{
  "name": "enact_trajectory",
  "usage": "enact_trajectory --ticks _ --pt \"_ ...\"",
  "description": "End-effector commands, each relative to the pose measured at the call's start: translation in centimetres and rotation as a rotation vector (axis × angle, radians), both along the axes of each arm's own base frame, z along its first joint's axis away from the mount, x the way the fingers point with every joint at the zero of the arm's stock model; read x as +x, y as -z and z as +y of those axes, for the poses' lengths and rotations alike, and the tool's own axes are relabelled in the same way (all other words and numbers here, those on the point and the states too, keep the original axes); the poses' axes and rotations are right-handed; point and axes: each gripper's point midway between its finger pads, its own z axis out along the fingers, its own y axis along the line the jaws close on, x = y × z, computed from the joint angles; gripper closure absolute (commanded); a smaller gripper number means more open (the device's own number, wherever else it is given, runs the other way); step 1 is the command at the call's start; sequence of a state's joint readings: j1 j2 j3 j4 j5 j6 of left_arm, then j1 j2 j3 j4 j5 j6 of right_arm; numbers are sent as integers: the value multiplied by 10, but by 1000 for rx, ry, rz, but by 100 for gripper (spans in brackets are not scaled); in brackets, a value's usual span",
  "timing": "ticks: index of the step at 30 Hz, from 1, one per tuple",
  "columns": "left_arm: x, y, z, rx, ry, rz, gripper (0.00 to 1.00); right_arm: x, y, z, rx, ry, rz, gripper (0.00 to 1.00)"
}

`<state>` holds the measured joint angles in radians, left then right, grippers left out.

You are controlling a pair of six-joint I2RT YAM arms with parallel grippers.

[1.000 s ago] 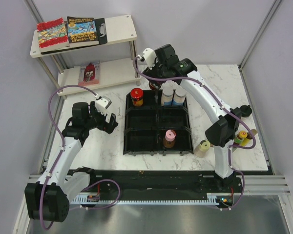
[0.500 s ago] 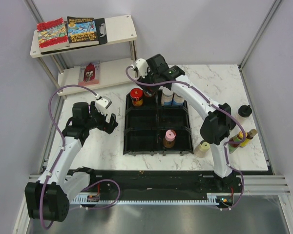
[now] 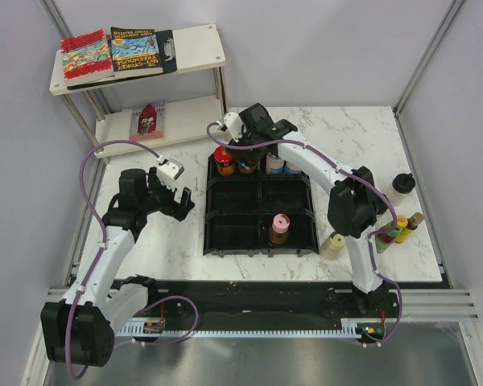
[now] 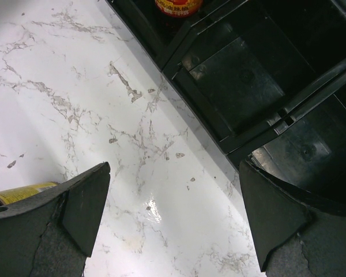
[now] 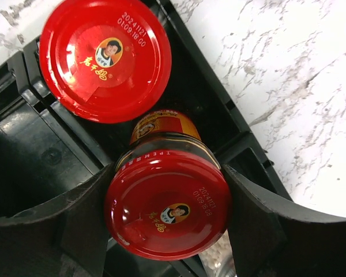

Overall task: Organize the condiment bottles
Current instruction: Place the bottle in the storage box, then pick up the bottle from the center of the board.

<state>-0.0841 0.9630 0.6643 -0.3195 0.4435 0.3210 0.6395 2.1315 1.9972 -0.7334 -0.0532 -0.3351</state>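
My right gripper (image 5: 167,186) is shut on a red-capped jar (image 5: 167,222), held tilted over the back-left compartment of the black tray (image 3: 233,198). A second red-capped jar (image 5: 105,57) stands right beside it in that compartment (image 3: 224,158). Two white-and-blue bottles (image 3: 283,166) fill the back-right compartment, and a pink-capped bottle (image 3: 279,227) stands in the front-right one. My left gripper (image 3: 183,201) hovers open over bare marble left of the tray, nothing between its fingers (image 4: 86,202).
Loose bottles stand on the table to the right: a cream-capped one (image 3: 336,241), a yellow and red group (image 3: 398,228), and a black-capped one (image 3: 402,182). A white two-level shelf with books (image 3: 113,52) stands at the back left.
My right arm has swung left and down with the red-capped jar, from high above the back-left compartment to close over it beside the other red jar. The left arm has stayed still.
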Motion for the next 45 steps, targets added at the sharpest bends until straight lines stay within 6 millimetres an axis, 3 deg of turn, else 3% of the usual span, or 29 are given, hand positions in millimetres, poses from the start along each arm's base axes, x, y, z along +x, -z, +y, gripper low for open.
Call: enact_trajectory --ticks 1,2,5,10,13,14,19,20,24,26,27,28,30,34,35,36,39,45 --pt "4 -7 3 19 5 -52 0 14 -17 17 64 -16 -88 80" --pt "4 -7 3 19 5 -52 0 14 -14 16 60 -20 -84 64" --pt "4 -8 3 18 4 -53 0 11 -9 16 50 -35 -77 40" --pt "3 -9 4 20 5 -58 1 8 -12 15 45 -53 -82 15" --pt "3 -9 4 21 4 -61 0 6 -26 13 61 -48 -98 9" --pt "3 -10 4 20 4 -62 1 4 -37 10 67 -45 -112 2" --pt "2 -12 4 19 5 -70 1 -4 -84 -6 78 -18 -173 2" --pt "2 -13 3 17 6 -72 1 -10 -108 -14 95 -9 -206 2" --pt "1 -15 2 12 10 -76 0 -46 -148 -57 47 4 -197 2" --pt "1 -15 2 11 13 -78 0 -64 -156 -92 -20 26 -189 2" --pt "1 -15 3 13 7 -75 1 -71 -146 -106 -55 36 -159 2" --pt "1 -15 3 14 4 -75 0 -70 -143 -130 -73 77 -147 2" --pt "2 -16 3 11 2 -75 0 -87 -140 -165 -105 86 -111 2" --pt "0 -19 1 -3 8 -76 0 -123 -90 -234 -153 81 96 4" --pt "1 -19 2 1 5 -77 0 -133 -88 -241 -163 63 103 4" --pt "3 -20 4 6 -10 -79 0 -143 -71 -250 -192 42 143 5" --pt "5 -22 9 15 -41 -82 0 -172 -55 -253 -210 -53 172 5" --pt "5 -22 8 10 -38 -83 0 -207 -43 -257 -224 -161 206 4"
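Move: The right hand holds the red-lidded bottle just over its place in the box's far row, straight beneath, that place's middle some 6 cm below the hand. Another red-lidded bottle stands about 6 cm to the left, level with it, the nearest white-lidded jar some 9 cm to the right. The yellow-capped sauce bottle stands about 33 cm right and 24 cm back from the right hand. From the left hand, the bottle's place is around 18 cm right, 15 cm ahead. Still pinching the red-lidded bottle, the right hand lowers it a last 2–3 cm into the far row, then opens wide and lets go. It rises nearly 20 cm clear, swings some 26 cm right and 18 cm back over the box's right side, and sinks again by more than 10 cm towards the yellow-capped sauce bottle, fingers open and tilting to point more steeply down. ##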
